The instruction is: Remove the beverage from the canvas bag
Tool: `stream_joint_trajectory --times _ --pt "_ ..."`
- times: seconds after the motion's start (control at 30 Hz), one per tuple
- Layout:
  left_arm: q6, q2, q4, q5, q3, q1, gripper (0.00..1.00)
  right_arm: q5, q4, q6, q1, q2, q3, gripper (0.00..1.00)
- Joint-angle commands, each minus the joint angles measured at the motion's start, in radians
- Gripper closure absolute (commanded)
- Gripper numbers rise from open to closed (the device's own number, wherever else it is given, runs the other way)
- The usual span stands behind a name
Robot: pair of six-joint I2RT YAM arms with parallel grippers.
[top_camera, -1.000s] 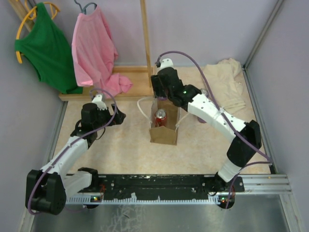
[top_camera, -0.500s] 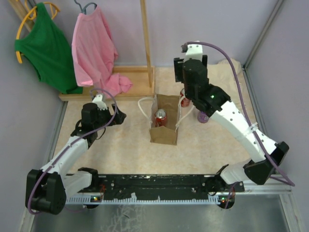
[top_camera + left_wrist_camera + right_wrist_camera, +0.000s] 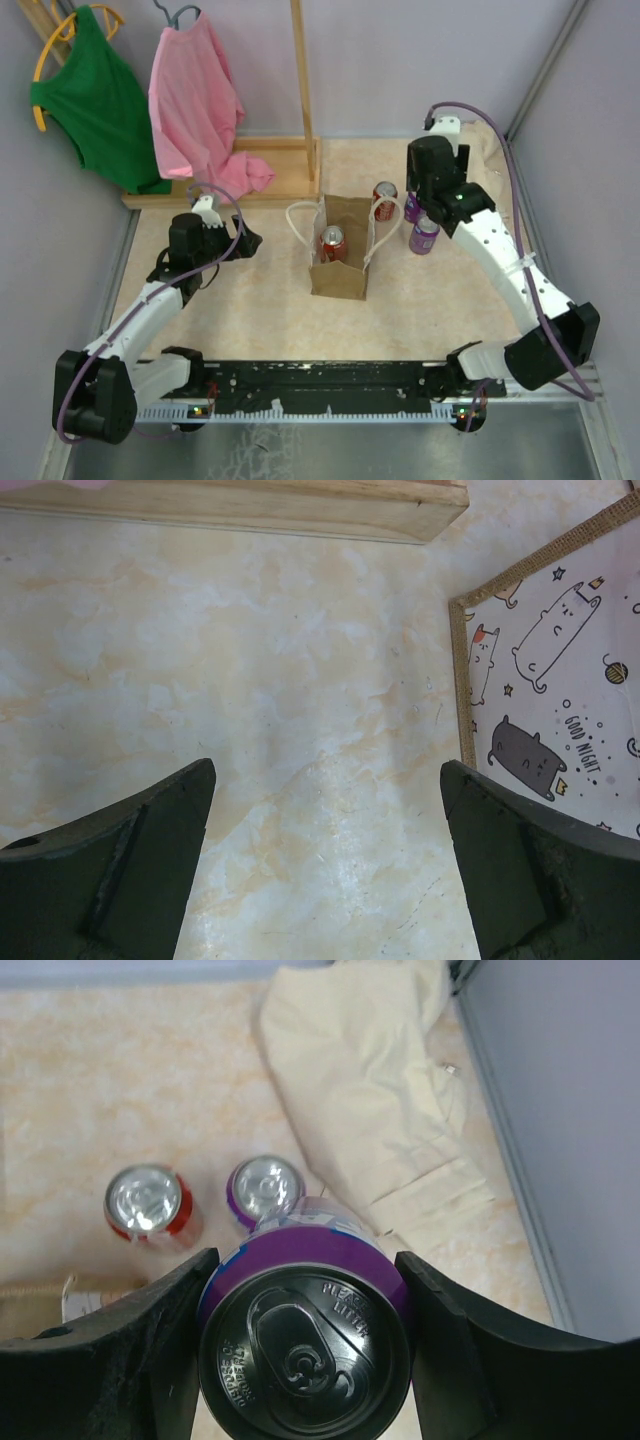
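The tan-brown canvas bag (image 3: 338, 272) with white loop handles stands open mid-table, and a red can (image 3: 332, 243) stands inside it. My right gripper (image 3: 305, 1320) is shut on a purple can (image 3: 305, 1335), gripped by its sides near the top. In the top view this gripper (image 3: 430, 208) hangs right of the bag, above the cans standing there. My left gripper (image 3: 325, 810) is open and empty over bare table, left of the bag in the top view (image 3: 250, 243). A cat-printed panel with a woven tan edge (image 3: 560, 680) shows at its right.
A red can (image 3: 384, 197) and two purple cans (image 3: 412, 205) (image 3: 424, 235) show right of the bag; I cannot tell which purple one is held. A cream cloth (image 3: 370, 1090) lies back right. A wooden rack base (image 3: 265, 175) with green and pink shirts stands back left.
My right arm has swung from above the bag to the right and now hangs over the cans beside it. The left arm has not moved.
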Motion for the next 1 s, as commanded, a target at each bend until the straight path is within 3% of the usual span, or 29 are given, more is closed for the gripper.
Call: stream_joint_trajectory --times 0.0,0.37,0.97 --pt "-0.007 -0.005 0.023 0.017 0.001 -0.009 0.0 -0.067 0.049 0.052 0.005 -0.059 -0.017 1.0" --pt "-0.011 0.002 0.029 0.016 -0.001 -0.011 0.0 -0.311 0.098 0.108 0.011 -0.039 -0.153 1.0" --pt "-0.012 0.018 0.026 0.013 0.017 -0.021 0.0 -0.359 0.165 0.1 0.056 0.166 -0.163 1.0"
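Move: The right hand holds a purple can high up; the free spot beside the bag lies about 8 cm to its left, level fore and aft, some 23 cm below. Around that spot, counted from the hand: the near purple can straight below, the far purple can 8 cm ahead and 2 left, the red can 10 ahead and 10 left, the canvas bag 20 left. From the left hand the spot lies some 37 cm right. The right hand lowers its gripped can about 14 cm and 8 cm left towards the bag's side, tipping downward. ##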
